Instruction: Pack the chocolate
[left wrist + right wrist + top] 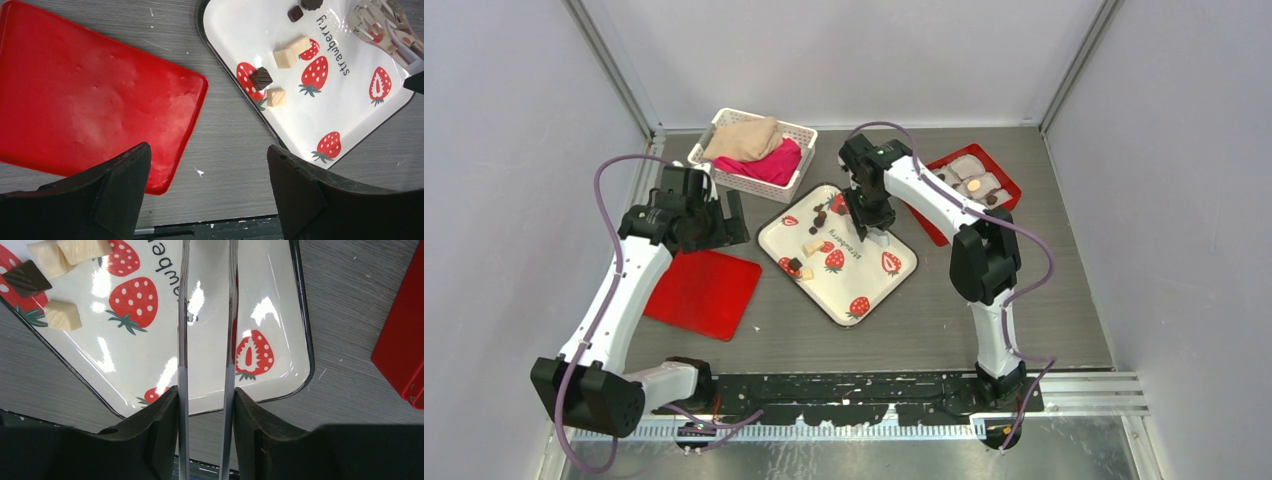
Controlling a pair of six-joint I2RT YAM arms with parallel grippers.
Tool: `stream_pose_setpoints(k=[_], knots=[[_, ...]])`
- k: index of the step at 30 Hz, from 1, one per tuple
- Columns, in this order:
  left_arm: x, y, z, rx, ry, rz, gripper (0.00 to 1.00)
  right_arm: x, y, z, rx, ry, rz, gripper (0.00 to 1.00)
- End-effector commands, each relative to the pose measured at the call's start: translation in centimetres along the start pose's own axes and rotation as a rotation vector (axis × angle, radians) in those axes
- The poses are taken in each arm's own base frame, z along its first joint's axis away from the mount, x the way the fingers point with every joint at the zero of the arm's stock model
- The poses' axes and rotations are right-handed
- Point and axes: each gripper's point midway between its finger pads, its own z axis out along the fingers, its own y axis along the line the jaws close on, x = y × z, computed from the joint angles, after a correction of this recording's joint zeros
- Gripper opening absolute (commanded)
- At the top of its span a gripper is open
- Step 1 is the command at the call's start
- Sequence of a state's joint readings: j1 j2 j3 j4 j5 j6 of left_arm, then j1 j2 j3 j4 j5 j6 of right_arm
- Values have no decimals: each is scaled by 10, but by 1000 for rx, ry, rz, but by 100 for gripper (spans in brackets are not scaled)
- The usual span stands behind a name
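Note:
Dark chocolate lumps (820,216) lie on the white strawberry-print tray (842,322) among cream-coloured pieces (286,57). The left wrist view shows one dark square (261,78) and two more at the tray's far end (295,13). My right gripper (871,215) hangs over the tray, partly open on metal tongs (183,315) whose two arms stand apart. Their tips (372,25) hover above the tray, seemingly empty. My left gripper (209,155) is open and empty over bare table between the red lid (95,95) and the tray.
A red box (1009,185) with paper cups and a few pieces stands at the back right, beside the right arm. A white basket (799,132) with cloths sits at the back, left of centre. The red lid (702,292) lies flat left of the tray.

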State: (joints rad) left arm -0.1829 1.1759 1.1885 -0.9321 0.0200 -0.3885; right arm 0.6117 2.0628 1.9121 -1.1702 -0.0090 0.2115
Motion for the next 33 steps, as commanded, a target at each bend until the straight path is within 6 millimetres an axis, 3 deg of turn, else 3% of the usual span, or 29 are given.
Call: stream_pose_setpoints(k=[1, 20, 27, 33], knots=[[-19, -6, -6, 25, -69, 0, 87, -10, 7, 2, -8, -30, -36, 46], [-16, -2, -8, 8, -67, 12, 87, -46, 8, 23, 51, -72, -55, 43], [-15, -2, -7, 12, -66, 10, 87, -52, 12, 19, 37, -92, -48, 23], [-14, -1, -10, 9, -70, 9, 87, -59, 15, -7, 11, -149, -48, 8]])
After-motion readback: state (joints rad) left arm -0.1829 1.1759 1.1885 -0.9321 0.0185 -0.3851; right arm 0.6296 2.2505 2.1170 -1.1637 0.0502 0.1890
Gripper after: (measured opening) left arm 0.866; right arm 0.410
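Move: The dark chocolate near the tray's far corner, the likely target of the tongs held in the right hand, lies about 6 cm ahead of that hand, 5 cm left and 11 cm below. The dark cluster sits some 5 cm farther left at about the same depth; the white pair is 11 cm left of the hand and 2 cm back. The red box is roughly 19 cm right and 10 cm ahead. From the left hand, that dark chocolate is about 12 cm ahead and 21 cm right. Towards the dark chocolate by the tray's far corner, the right hand brings the still-held tongs down about 3 cm, then carries them forward some 4 cm and a little left. Near the end its fingers close slightly, squeezing the tong arms together as the hand eases up by under 1 cm. ##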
